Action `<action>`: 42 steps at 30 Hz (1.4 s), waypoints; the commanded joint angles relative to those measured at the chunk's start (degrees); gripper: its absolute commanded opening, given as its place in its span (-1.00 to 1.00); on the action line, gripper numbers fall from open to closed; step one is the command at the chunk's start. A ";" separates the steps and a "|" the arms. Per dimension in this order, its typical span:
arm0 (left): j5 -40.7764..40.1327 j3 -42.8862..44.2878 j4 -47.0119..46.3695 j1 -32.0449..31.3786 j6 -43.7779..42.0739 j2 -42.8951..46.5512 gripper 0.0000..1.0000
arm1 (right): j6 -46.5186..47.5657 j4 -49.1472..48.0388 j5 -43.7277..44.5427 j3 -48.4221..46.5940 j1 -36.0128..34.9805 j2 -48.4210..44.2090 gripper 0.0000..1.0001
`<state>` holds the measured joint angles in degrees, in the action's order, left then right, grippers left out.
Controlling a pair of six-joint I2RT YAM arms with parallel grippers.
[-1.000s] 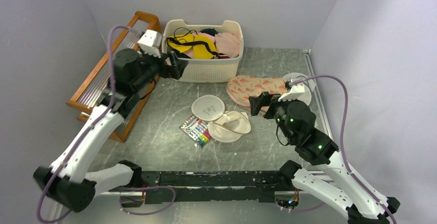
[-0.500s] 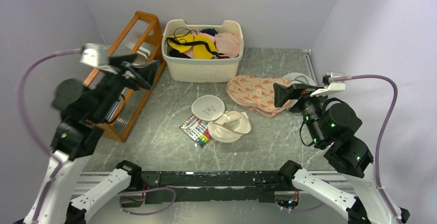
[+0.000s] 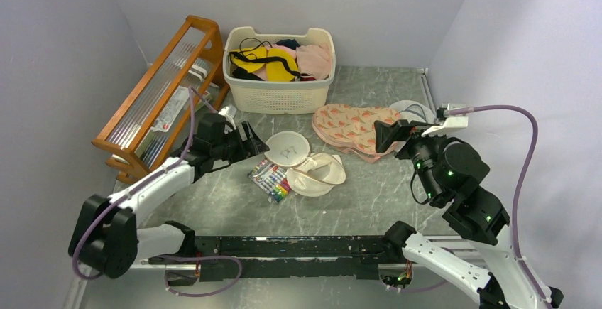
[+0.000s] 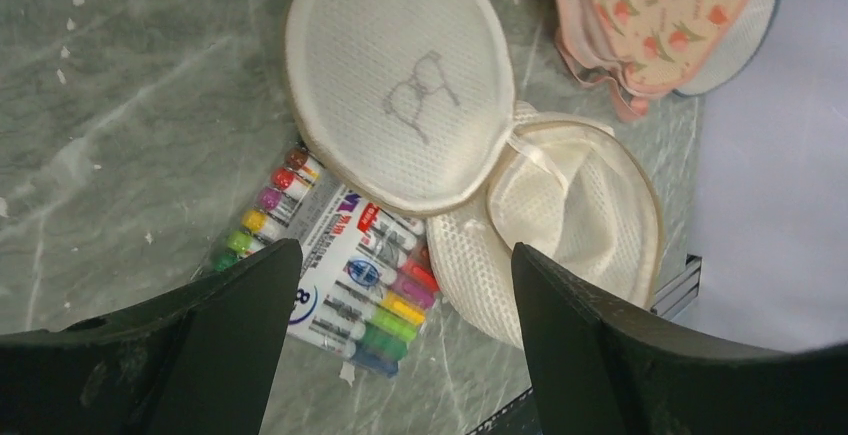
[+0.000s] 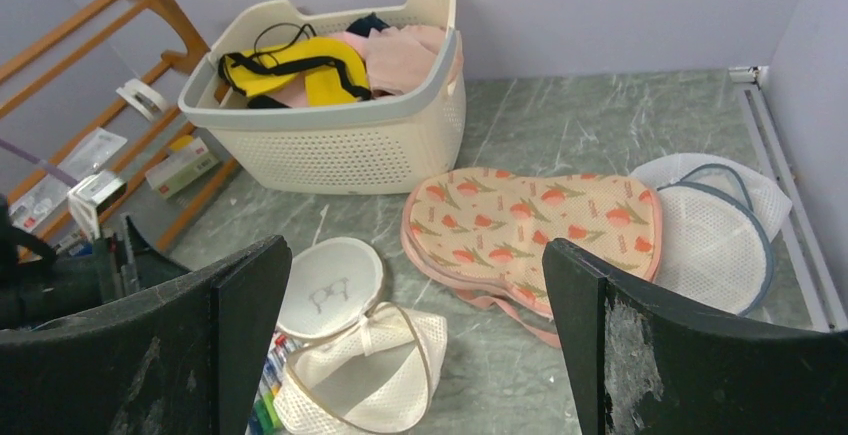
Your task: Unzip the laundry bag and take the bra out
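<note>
The cream laundry bag [image 3: 317, 173] lies unzipped mid-table, its round lid [image 3: 287, 148] flipped back with the small emblem facing up. The left wrist view shows the lid [image 4: 400, 85] and the open mesh body [image 4: 580, 225]. Only cream mesh and a strap show inside, so the bra is hidden. My left gripper [image 3: 250, 143] hovers low just left of the lid, open and empty [image 4: 400, 355]. My right gripper [image 3: 387, 133] is raised to the right of the bag, open and empty [image 5: 415, 355], and looks across the table.
A pack of coloured markers [image 3: 270, 180] lies against the bag's left side. A peach printed fabric piece [image 3: 351, 128] and a white mesh disc [image 3: 415, 114] lie at right. A cream basket [image 3: 280, 99] of clothes stands at the back, a wooden rack [image 3: 160, 89] at the left.
My left arm has swung down from up beside the rack to low over the table, left of the bag's lid. My right arm rose and drew back right, then held still.
</note>
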<state>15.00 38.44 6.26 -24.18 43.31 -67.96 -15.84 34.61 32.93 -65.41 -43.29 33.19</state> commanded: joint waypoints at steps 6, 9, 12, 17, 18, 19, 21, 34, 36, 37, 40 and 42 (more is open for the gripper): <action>-3.94 -2.57 -19.70 0.01 7.60 -11.87 0.67 | -1.10 -0.03 -0.87 2.76 0.02 -0.99 1.00; -5.65 -1.37 -20.29 0.01 7.98 -16.60 0.62 | -1.38 0.19 -0.96 3.12 0.07 -0.99 1.00; -5.69 -1.40 -23.45 0.17 8.57 -20.64 0.51 | -1.27 0.11 -1.07 3.27 0.07 -1.07 1.00; -3.83 -0.15 -27.63 0.10 7.80 -26.22 0.29 | -1.30 0.63 -0.50 3.06 0.08 -0.88 1.00; -3.24 -0.47 -29.42 0.10 7.74 -27.00 0.25 | -1.28 0.64 -0.44 3.18 0.04 -0.96 1.00; -2.40 -0.81 -31.13 0.11 7.86 -27.80 0.20 | -1.30 0.64 -0.36 3.29 0.11 -1.00 1.00; -1.31 -1.29 -33.82 0.11 7.72 -29.34 0.09 | -1.38 0.62 -0.32 3.51 0.04 -1.14 1.00; 9.75 -1.34 -49.18 1.34 7.37 -29.99 -0.67 | -1.76 1.90 -0.42 3.29 0.06 -1.08 1.00; 10.57 -2.61 -51.10 1.13 7.10 -26.81 -0.74 | -1.81 1.69 -0.33 3.50 0.02 -1.39 1.00; 10.60 -3.03 -51.01 0.89 6.31 -24.98 -0.81 | -1.83 1.50 -0.32 3.68 0.09 -1.42 1.00; 9.82 -2.21 -46.68 -0.92 1.86 -19.52 -0.86 | -1.46 0.68 -0.40 4.09 0.05 -1.43 1.00; 9.31 -0.13 -42.50 -3.25 -3.28 -16.57 -0.86 | -1.11 0.47 -0.42 4.23 0.06 -1.04 1.00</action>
<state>22.85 35.83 -37.85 -24.12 48.73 -90.11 -17.34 35.46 31.97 -61.84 -43.29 32.45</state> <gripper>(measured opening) 0.141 0.996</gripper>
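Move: The laundry bag's round lid lies with its middle about 4 cm ahead of the left hand, 9 cm to its right and 11 cm below. The bag's open body is some 8 cm right of and 7 cm nearer than the lid. The marker pack is about 4 cm back and 4 cm right of the hand. From the wide-open right hand, the lid is roughly 12 cm ahead, 20 cm left and 37 cm below. The lid's far-left rim is what the left hand goes for: it sinks about 10 cm while reaching some 6 cm forward and slightly right, its fingers closing from wide open to pinch the rim. Then it lifts roughly 10 cm, drifting right, fingertips tipping up about 20 degrees. The right hand only eases down a couple of centimetres, still open. ##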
